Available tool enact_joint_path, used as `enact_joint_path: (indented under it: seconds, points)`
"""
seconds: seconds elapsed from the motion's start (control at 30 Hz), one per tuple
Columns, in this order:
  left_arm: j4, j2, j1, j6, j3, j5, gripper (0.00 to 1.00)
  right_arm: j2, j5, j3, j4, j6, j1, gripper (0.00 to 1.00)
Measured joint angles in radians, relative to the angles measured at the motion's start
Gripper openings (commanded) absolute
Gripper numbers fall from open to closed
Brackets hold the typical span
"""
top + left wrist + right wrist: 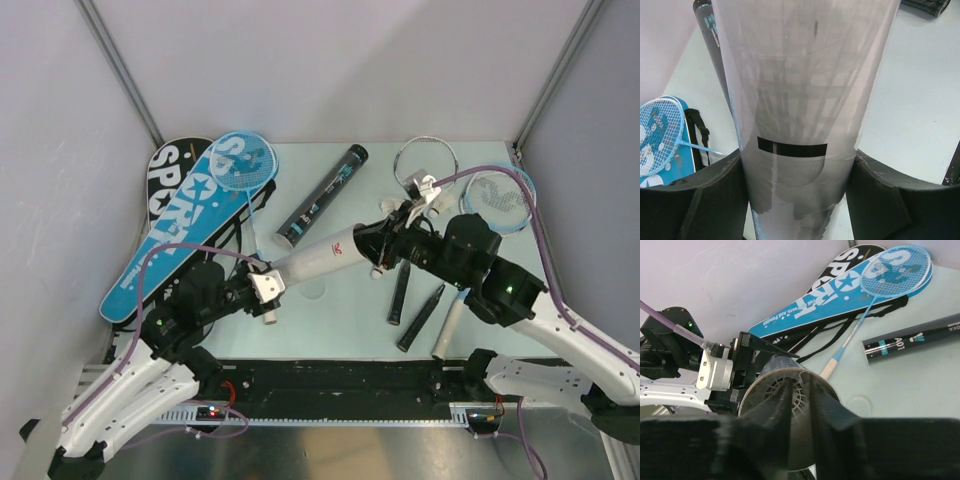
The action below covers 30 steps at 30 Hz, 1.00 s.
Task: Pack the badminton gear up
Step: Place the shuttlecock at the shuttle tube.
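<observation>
My left gripper is shut on the white tube, its fingers pressed on both sides. The tube lies slanted between the two arms. My right gripper reaches into the tube's open mouth, jaws slightly apart. A white shuttlecock shows in the gap, inside the tube. The black teal-printed tube lies behind. A blue racket rests on the blue cover, which lies over the black cover.
A silver racket head and a pale blue racket head lie at the back right, with a small white object between them. Their handles point toward the front edge. Grey walls close in on both sides.
</observation>
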Motion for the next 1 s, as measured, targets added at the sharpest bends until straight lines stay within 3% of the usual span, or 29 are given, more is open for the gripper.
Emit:
enact_joint_path:
  seconds: [0.1,0.23,0.43,0.63,1.0]
  points:
    - [0.000,-0.003,0.000,-0.006,-0.001,-0.004,0.41,-0.020,0.016,0.000,-0.006,0.016,0.001,0.53]
    - [0.014,-0.021,0.000,-0.025,-0.005,-0.015,0.41,-0.090,0.006,0.000,-0.021,0.053,-0.006,0.63]
    - [0.031,-0.054,0.000,-0.050,-0.006,-0.027,0.40,-0.167,0.008,0.000,-0.047,0.095,-0.028,0.61]
    - [0.036,-0.110,-0.001,-0.094,-0.015,-0.101,0.41,-0.194,0.108,0.000,-0.090,0.157,-0.060,0.63]
    - [0.043,-0.315,-0.002,-0.200,-0.066,-0.344,0.41,-0.006,0.194,-0.106,-0.134,0.159,-0.230,0.56]
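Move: The right hand's fingertips are at the mouth of the shuttle tube, whose middle is about 14 cm left, 2 cm back and 8 cm below. The near shuttlecock lies roughly 13 cm ahead, 7 cm right and 34 cm below; the far shuttlecock, equally low, is some 32 cm ahead and 11 cm right. From the left hand, holding the tube, the near shuttlecock is about 13 cm ahead, 31 cm right and 17 cm lower. Opening wide, the right fingers leave the tube rightwards, then forward and down some 10 cm; left swings it leftwards. ##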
